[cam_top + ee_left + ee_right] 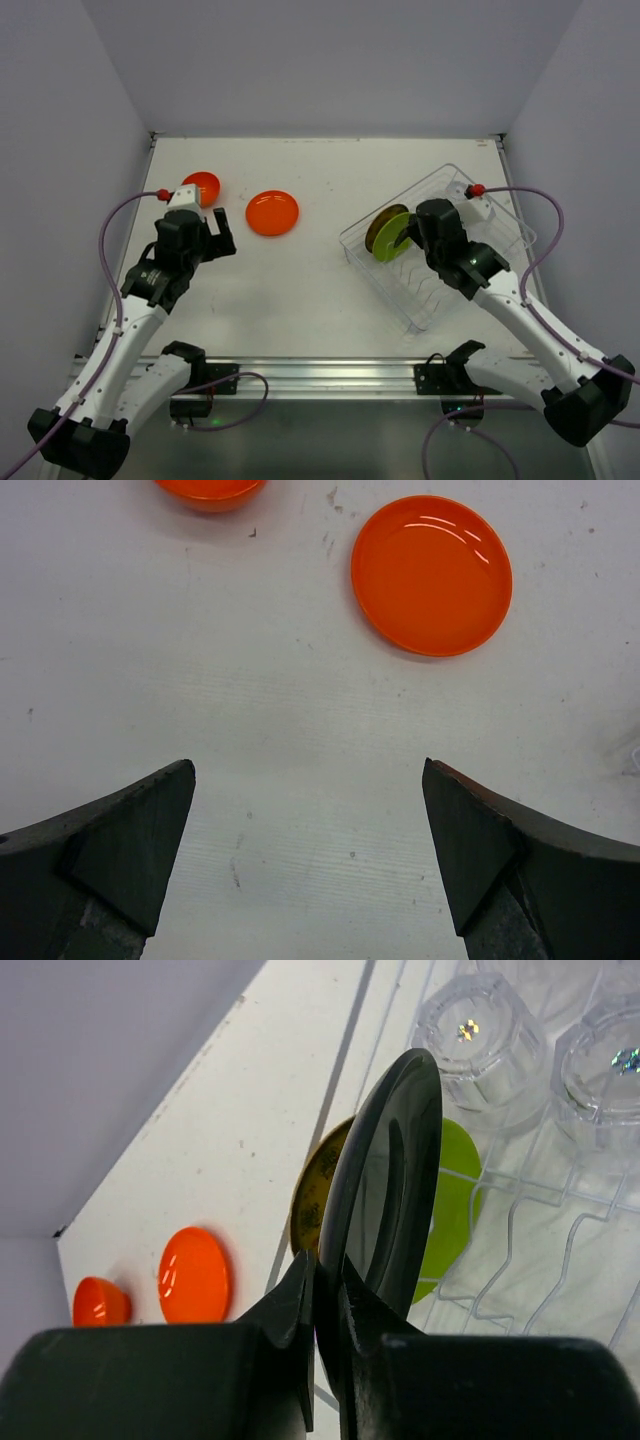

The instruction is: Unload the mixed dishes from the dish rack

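Note:
The clear dish rack [500, 215] sits at the right of the table. A brown-yellow plate [382, 226] and a lime green plate [394, 243] stand upright at its left end. My right gripper [327, 1272] is shut on the rim of a dark plate [385, 1175], held upright over the rack; clear cups [480, 1035] sit behind it. An orange plate [272, 212] and a small orange-red bowl [202, 186] lie on the table at the left. My left gripper [308, 780] is open and empty above bare table, near the orange plate [432, 573].
White walls close in the table on three sides. The rack's thin wire dividers [520, 1250] rise under the held plate. The metal rail [320, 375] with the arm bases runs along the near edge.

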`<state>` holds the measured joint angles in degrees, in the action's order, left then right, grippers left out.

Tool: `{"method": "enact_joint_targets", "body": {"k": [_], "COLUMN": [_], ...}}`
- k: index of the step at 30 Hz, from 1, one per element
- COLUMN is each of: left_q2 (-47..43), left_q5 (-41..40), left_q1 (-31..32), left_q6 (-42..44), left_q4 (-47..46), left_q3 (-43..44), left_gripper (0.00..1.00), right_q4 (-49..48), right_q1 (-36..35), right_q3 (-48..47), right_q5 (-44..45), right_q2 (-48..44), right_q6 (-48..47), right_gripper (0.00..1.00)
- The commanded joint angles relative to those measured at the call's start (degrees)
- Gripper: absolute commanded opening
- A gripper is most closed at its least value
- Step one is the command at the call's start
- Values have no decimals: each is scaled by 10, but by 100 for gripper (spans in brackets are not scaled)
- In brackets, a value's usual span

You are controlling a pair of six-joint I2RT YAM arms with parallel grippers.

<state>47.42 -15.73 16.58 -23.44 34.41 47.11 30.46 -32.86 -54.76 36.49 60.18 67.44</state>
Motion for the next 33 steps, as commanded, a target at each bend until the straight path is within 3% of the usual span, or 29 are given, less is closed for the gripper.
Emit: {"method": "enact_joint_targets", "body": {"k": [1, 5, 7, 10, 13, 14, 15, 16, 20, 22, 26, 30, 33], "left_q2": [-19, -28, -24, -6, 19, 21, 24, 33, 67, 84, 75, 33, 9], "left_q5": [-11, -9, 4, 40, 132, 197, 227, 252, 370, 401, 353, 319, 306], "left_q1": [3, 2, 3, 3, 3, 3, 3, 3, 3, 3, 5, 5, 5], "left_q6": [9, 6, -18, -83, -143, -156, -185, -204, -293, -340, -375, -422, -446], "left_q4": [-15, -12, 9, 37, 23, -10, -28, -43, -94, -97, -76, -70, -70], "left_q3": [3, 16, 38, 100, 150, 154, 152, 150, 141, 130, 94, 44, 25], "left_gripper": [100, 100, 100, 100, 100, 100, 100, 100, 100, 100, 100, 100, 99], "right_q4": [-96, -181, -235, -230, -227, -225, -218, -215, -200, -217, -289, -421, -437], "right_q1": [2, 2, 2, -1, -15, -25, -60, -85, -220, -279, -345, -371, -376], "right_q3": [18, 53, 64, 62, 45, 41, 37, 34, 38, 49, 79, 123, 120], "right_q5": [5, -78, -207, -315, -412, -432, -440, -436, -366, -269, -181, -199, -178], "right_q2": [-71, -137, -156, -173, -173, -168, -166, -164, -138, -114, -84, -56, -27], "right_q6": [-127, -295, -420, -497, -588, -610, -637, -706, -835, -889, -979, -1087, -1121], "right_gripper": [0, 0, 0, 0, 0, 0, 0, 0, 0, 0, 0, 0, 0]}}
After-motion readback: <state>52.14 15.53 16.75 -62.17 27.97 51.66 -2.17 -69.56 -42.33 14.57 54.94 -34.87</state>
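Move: The right hand holds the black plate just above the rack; the empty, open left gripper it heads for is roughly 50 cm to its left and 3 cm back. Under it, about 16 cm down, the green plate stands 5 cm left and 3 cm ahead, the brown plate 8 cm left and 5 cm ahead. From the left hand the black plate is some 49 cm right, 6 cm ahead; the orange plate lies 12 cm right, 15 cm ahead and 18 cm below. Keeping its pinch on the black plate's rim, the right hand clears the rack, rising about 8 cm and then sinking some 5, while it sweeps left and back towards the left hand and swings counter-clockwise with a strong roll. The left hand, fingers still wide open, comes about 12 cm right to meet the plate, arching up and partly down again, its right side rolling up; no touch is visible yet. ##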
